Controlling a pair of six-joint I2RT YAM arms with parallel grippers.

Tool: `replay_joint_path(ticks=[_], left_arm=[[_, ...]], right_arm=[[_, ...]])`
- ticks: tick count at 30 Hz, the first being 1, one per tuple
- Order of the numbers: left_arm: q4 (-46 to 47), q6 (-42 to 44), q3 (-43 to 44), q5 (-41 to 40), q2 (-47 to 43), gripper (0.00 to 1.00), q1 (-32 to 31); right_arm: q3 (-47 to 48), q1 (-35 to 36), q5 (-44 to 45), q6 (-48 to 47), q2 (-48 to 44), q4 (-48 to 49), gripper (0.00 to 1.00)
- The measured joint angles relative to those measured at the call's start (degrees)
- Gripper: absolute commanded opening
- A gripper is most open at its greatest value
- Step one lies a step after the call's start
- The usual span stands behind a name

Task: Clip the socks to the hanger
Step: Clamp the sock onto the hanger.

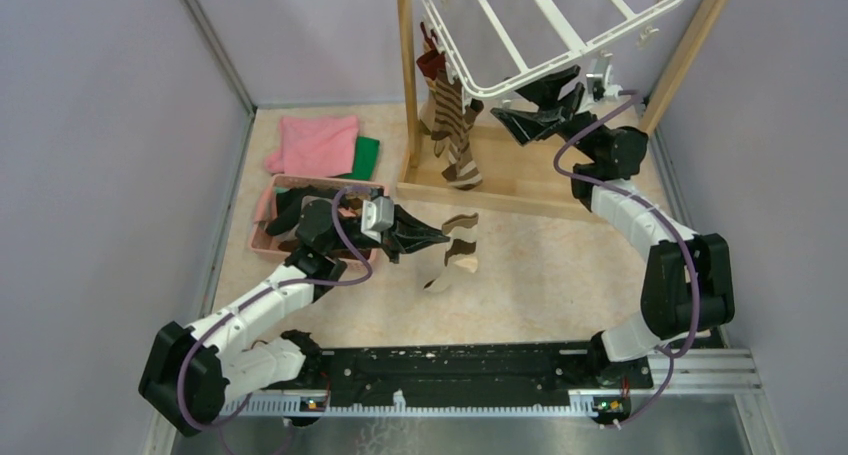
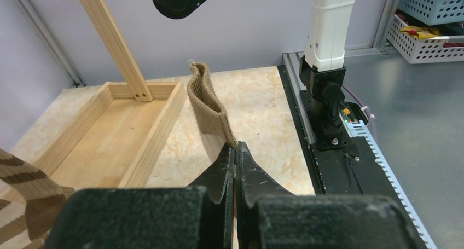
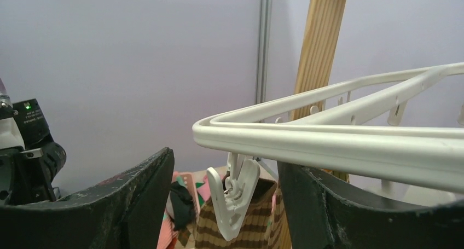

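Note:
My left gripper (image 1: 440,237) is shut on the cuff of a brown-and-cream striped sock (image 1: 452,258) that hangs from it above the table. In the left wrist view the tan sock (image 2: 208,104) stands up from the pinched fingertips (image 2: 236,148). The white hanger (image 1: 550,25) hangs at the top, with striped socks (image 1: 455,130) clipped at its left corner. Under the hanger's near edge, my right gripper (image 1: 510,105) is open. In the right wrist view its jaws (image 3: 224,167) stand either side of a dangling white clip (image 3: 232,197) below the hanger rim (image 3: 328,139), with a striped sock (image 3: 260,224) behind.
A pink basket (image 1: 262,237) holding more socks sits behind the left arm. A pink cloth (image 1: 315,143) and a green cloth (image 1: 366,157) lie at the back left. The wooden post frame (image 1: 520,180) carries the hanger, and its base tray (image 2: 109,134) lies behind the held sock.

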Motion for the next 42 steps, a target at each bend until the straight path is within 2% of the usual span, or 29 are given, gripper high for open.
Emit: replay_joint_path(ticks=[20,29,36,42], left_arm=[[-0.2,0.6,0.0,0.0,-0.9,0.0,-0.3],[-0.2,0.6,0.0,0.0,-0.9,0.0,-0.4],[-0.2,0.6,0.0,0.0,-0.9,0.0,-0.4],[-0.2,0.6,0.0,0.0,-1.0,0.0,-0.4]], right_arm=[[1.0,0.4,0.0,-0.5,0.6,-3.8,0.72],[1.0,0.4,-0.3,-1.7,0.6,-6.4,0.69],[1.0,0.4,-0.3,-1.8,0.6,-6.8,0.58],[1.3,0.4,-0.3,-1.8,0.6,-7.8,0.39]])
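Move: Just below the right hand's half-open fingers hangs the empty clip, its middle about 1 cm ahead, 1 cm left and 2 cm lower. The hanger's near-left corner sits some 5 cm left, 1 cm ahead and 2 cm above the hand; the hanging striped sock is about 9 cm left, 3 cm ahead and 13 cm below it. From the left hand, the clip lies roughly 19 cm ahead, 11 cm right and 11 cm up. Settling around the empty clip beneath the hanger's near bar, the right hand eases down and forward about 1.5 cm each way, its wrist tipping some 5 degrees. Almost at a stop, the fingers close from about two-thirds open to half open, one on either side of the clip's wide upper end; contact can't be made out. The left hand stays in place, still pinching its sock. ##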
